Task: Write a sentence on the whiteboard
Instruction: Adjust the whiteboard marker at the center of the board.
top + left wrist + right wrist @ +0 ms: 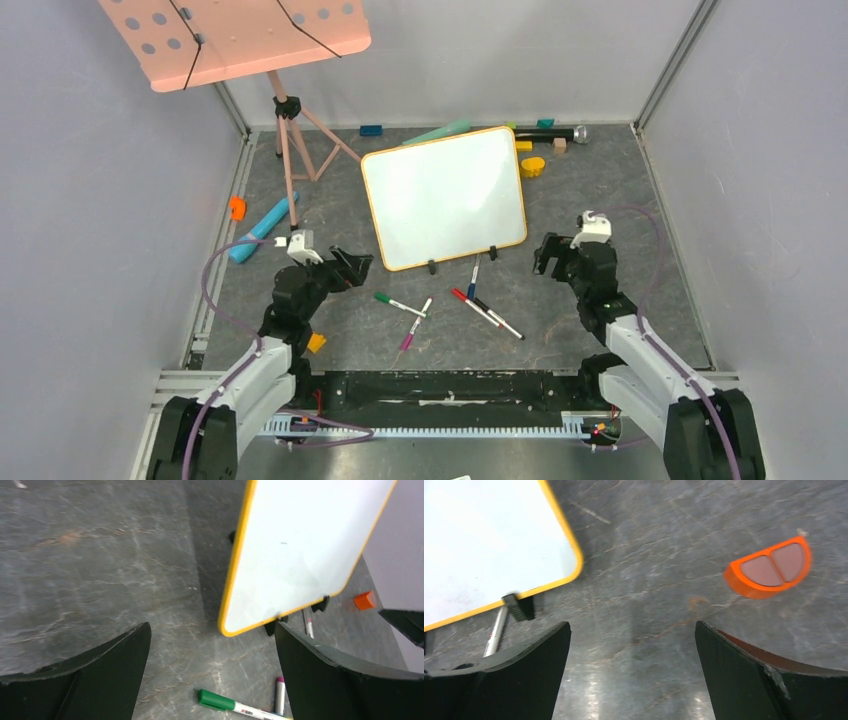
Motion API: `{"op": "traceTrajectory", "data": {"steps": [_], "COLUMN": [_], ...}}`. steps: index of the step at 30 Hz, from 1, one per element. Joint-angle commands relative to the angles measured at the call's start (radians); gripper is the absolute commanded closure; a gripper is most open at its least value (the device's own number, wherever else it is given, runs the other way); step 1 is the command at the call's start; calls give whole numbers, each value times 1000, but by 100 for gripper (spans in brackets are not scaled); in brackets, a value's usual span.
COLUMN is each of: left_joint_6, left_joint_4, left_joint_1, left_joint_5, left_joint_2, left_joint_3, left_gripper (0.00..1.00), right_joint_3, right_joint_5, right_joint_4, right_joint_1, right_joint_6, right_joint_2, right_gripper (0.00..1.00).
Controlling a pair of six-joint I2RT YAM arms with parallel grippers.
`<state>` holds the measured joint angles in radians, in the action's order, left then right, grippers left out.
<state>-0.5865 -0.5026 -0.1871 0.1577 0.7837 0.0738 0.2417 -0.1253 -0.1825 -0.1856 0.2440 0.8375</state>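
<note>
The whiteboard (445, 195) stands tilted on two black clip feet mid-table, its orange-yellow frame around a blank white face; no sentence shows on it. It also shows in the left wrist view (300, 550) and the right wrist view (489, 545). Markers lie in front of it: green (398, 304) (220, 701), magenta (415, 325), red (468, 303), black (497, 318) and blue (473, 278). My left gripper (352, 265) (211, 630) hangs open near the board's lower left corner, holding nothing. At the lower right corner my right gripper (548, 255) (632, 627) is open and empty.
A pink perforated music-stand tray (240, 35) on a tripod (290, 150) stands back left. A blue cylinder (260, 230) and an orange piece (237, 207) lie left. Toy blocks (545, 125) line the back wall. An orange half-round block (769, 570) lies ahead of the right gripper.
</note>
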Motion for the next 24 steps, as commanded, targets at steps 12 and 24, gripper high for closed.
{"op": "traceTrajectory", "data": {"steps": [12,24], "left_joint_6": [70,53], "left_joint_4": [-148,-250], "left_joint_1": [-172,-195], "left_joint_5": [34,111], "left_joint_2": [36,133], "left_joint_3": [20,26], "left_gripper": [0,0], "right_joint_3": [399,520], "right_joint_5": [-369,-470], "right_joint_4": [305,382], "right_joint_1": [-505,-684], "right_joint_6": [316,510], "right_joint_2": [405,635], "right_gripper": [11,30]}}
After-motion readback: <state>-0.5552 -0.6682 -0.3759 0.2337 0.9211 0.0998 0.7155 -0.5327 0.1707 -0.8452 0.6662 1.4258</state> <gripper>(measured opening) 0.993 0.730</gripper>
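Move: From the right hand the blue marker lies about 17 cm to its left, level with it fore and aft, some 8 cm lower. The red marker is about 7 cm back and 16 cm left of the hand, the black marker about 9 cm back and 11 cm left; the whiteboard's middle is some 18 cm ahead and 24 cm left. From the left hand the blue marker is about 28 cm right, 2 cm ahead and 10 cm down. Right hand sweeps roughly 16 cm left towards the blue marker, fingers narrowing, while left shifts 6 cm right. ##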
